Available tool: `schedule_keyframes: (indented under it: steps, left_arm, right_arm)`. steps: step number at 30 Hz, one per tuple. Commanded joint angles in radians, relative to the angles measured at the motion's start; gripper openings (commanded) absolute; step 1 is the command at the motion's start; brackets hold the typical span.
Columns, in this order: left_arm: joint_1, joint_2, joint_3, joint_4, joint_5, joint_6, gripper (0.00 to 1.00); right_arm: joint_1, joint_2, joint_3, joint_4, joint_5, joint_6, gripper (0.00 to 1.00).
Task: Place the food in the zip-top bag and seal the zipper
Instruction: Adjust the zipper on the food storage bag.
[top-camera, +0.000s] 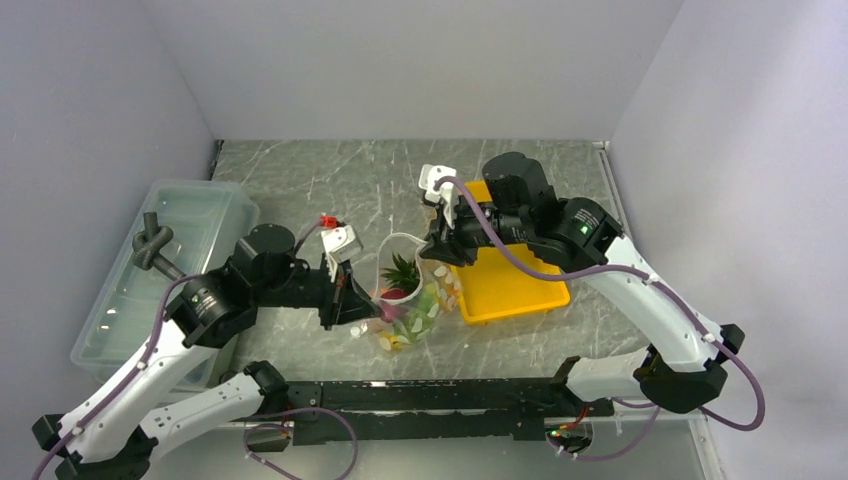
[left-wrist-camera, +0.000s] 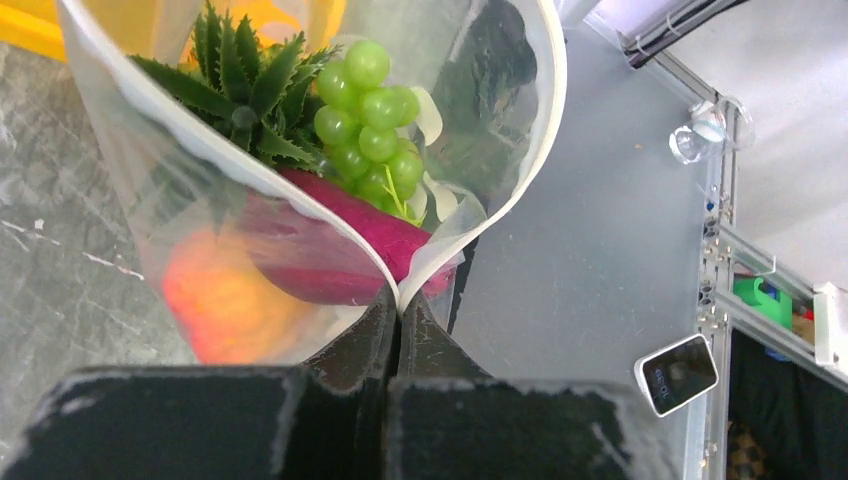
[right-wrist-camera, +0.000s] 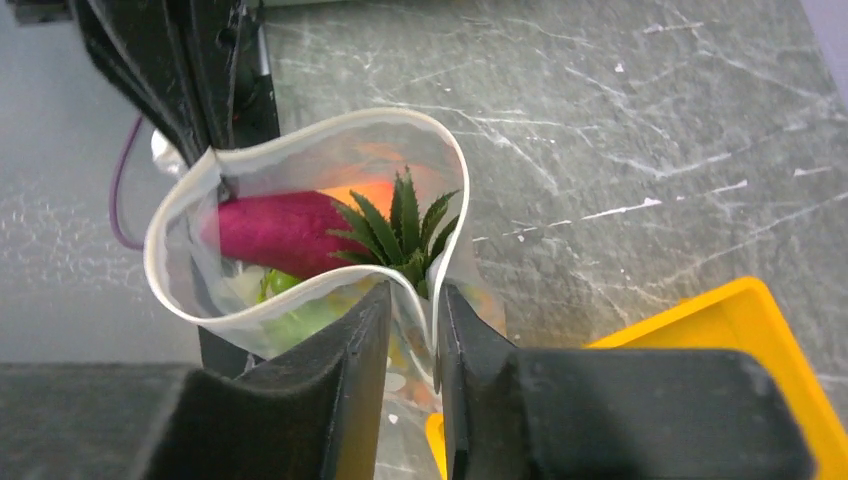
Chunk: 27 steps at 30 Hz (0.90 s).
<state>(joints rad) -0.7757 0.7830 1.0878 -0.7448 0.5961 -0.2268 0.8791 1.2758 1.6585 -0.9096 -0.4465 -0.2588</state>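
Observation:
The zip-top bag (top-camera: 405, 292) stands at mid-table with its mouth open, its whitish zipper (right-wrist-camera: 300, 140) forming a wide loop. Inside lie the food pieces: a pineapple with a green crown (left-wrist-camera: 245, 90), a green grape bunch (left-wrist-camera: 365, 120), a dark red-purple piece (left-wrist-camera: 340, 250) and an orange-peach fruit (left-wrist-camera: 215, 300). My left gripper (left-wrist-camera: 398, 305) is shut on the zipper's left end, where the two strips meet. At the opposite end, my right gripper (right-wrist-camera: 413, 300) has its fingers a little apart, with the folded zipper edge loose in the gap.
A yellow tray (top-camera: 510, 285) sits right of the bag, under my right arm. A translucent lidded bin (top-camera: 160, 270) stands at the far left. The black rail of the arm bases (top-camera: 430, 395) runs along the near edge.

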Motion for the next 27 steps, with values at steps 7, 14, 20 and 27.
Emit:
schedule_keyframes:
  steps: [7,14,20,27]
  left_arm:
    - [0.002,0.082,0.082,0.035,-0.145,-0.158,0.00]
    - [0.001,0.112,0.122,0.012,-0.346,-0.274,0.00]
    - [0.001,0.148,0.150,-0.011,-0.503,-0.389,0.00]
    - [0.001,0.159,0.135,0.056,-0.622,-0.537,0.00]
  right_arm:
    - [0.000,-0.020,-0.020,0.147,0.253,0.095,0.53]
    - [0.000,-0.032,-0.018,0.157,0.331,0.216,0.59]
    - [0.001,-0.071,-0.082,0.223,0.274,0.344,0.60]
    - [0.059,-0.095,-0.165,0.303,0.211,0.379,0.60]
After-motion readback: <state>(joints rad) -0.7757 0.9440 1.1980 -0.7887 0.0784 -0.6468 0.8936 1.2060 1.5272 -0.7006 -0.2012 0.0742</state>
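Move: Pinched in the left hand is one corner of the bag's mouth; the middle of the mouth lies about 5 cm ahead and 5 cm to its right, some 2 cm higher. From that hand the green leaves are roughly 7 cm ahead, 5 cm right and 5 cm down, the purple vegetable 3 cm ahead, 3 cm right and 7 cm down. The mouth's middle is 4 cm back, 5 cm left and 2 cm below the right hand; the yellow tray is 5 cm ahead, 18 cm right and 20 cm below it. Carrying its still-pinched corner forward about 9 cm and turning some 40 degrees counter-clockwise, the left hand swings the bag away from the right hand, dipping a little on the way. The right fingers, already slightly parted, spread wide and let the opposite corner go; that hand goes forward nearly 5 cm, turning clockwise, then eases back a little. ##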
